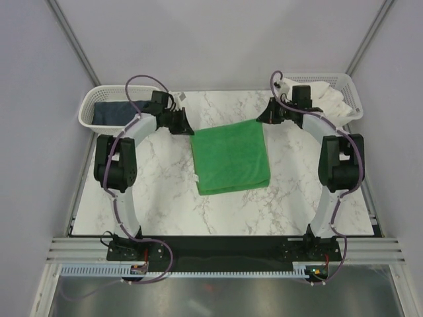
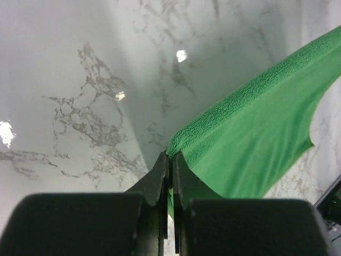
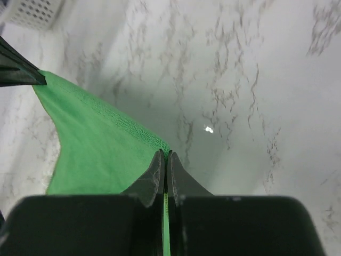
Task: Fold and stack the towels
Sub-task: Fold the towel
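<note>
The bright green towel (image 1: 230, 157) lies on the marble table, its far edge lifted and stretched between both grippers. My left gripper (image 1: 188, 130) is shut on the far left corner; in the left wrist view its jaws (image 2: 171, 154) pinch the towel's folded edge (image 2: 266, 117). My right gripper (image 1: 262, 120) is shut on the far right corner, with green cloth (image 3: 90, 154) caught between its closed jaws (image 3: 166, 153). The navy towel (image 1: 109, 112) sits in the left basket. The white towel (image 1: 325, 98) is heaped in the right basket.
A white mesh basket (image 1: 89, 105) stands at the table's far left corner and another (image 1: 353, 99) at the far right. The marble table (image 1: 152, 198) shows bare around the green towel. The left gripper's fingertips (image 3: 18, 73) show in the right wrist view.
</note>
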Action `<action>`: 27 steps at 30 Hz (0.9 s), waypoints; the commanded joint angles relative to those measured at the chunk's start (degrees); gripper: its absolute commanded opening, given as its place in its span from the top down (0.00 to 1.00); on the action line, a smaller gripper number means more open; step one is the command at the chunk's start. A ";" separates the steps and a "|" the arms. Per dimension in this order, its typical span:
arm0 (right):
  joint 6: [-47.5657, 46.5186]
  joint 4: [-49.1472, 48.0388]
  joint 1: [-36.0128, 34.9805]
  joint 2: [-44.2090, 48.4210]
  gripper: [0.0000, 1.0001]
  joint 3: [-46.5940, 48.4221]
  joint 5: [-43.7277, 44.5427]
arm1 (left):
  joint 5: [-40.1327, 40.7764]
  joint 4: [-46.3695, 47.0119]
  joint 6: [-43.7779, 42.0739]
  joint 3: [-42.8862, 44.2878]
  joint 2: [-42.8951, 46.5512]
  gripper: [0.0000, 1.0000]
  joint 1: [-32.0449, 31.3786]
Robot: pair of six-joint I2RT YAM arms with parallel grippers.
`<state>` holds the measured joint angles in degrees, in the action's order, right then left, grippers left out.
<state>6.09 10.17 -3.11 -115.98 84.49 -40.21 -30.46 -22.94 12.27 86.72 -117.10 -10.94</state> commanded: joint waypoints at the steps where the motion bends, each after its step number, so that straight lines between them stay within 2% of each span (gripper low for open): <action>1: 2.96 -4.64 0.30 10.66 1.00 -0.20 2.14 | -2.67 -0.09 0.21 5.12 10.38 0.98 0.30; 12: 8.50 -5.25 -0.14 30.70 1.00 -1.43 6.80 | -9.44 -0.53 4.77 7.85 26.56 0.98 0.22; 21: 10.87 -4.64 -0.23 46.88 1.00 -7.93 4.62 | -15.59 -1.67 5.04 1.54 39.30 0.98 -0.57; 27: 12.72 -2.44 -0.23 53.40 1.00 -11.01 3.38 | -16.57 -7.11 5.83 0.20 42.83 0.98 -0.75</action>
<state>16.97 7.64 -3.27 -64.64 74.30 -35.68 -44.16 -26.59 16.25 87.29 -75.81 -11.60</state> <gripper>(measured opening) 0.018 0.044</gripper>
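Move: Both hands already pinch the far corners of the green towel, a few centimetres off the table. The towel's middle lies about 9 cm back, 14 cm right and 5 cm below the left hand, and about 11 cm back, 13 cm left and 7 cm below the right. The navy towel's basket stands some 28 cm left of the left hand and 10 cm ahead. The white towel's basket is roughly 24 cm right of the right hand and 9 cm ahead. Keeping their pinch on the two far corners, both hands swing the green towel up together, some 31 cm. They rise nearly straight at first, then draw back towards the bases as well, about 13 cm left and 15 cm right, while both wrists tip the fingers upward by roughly 35 degrees. The grippers stay shut. ##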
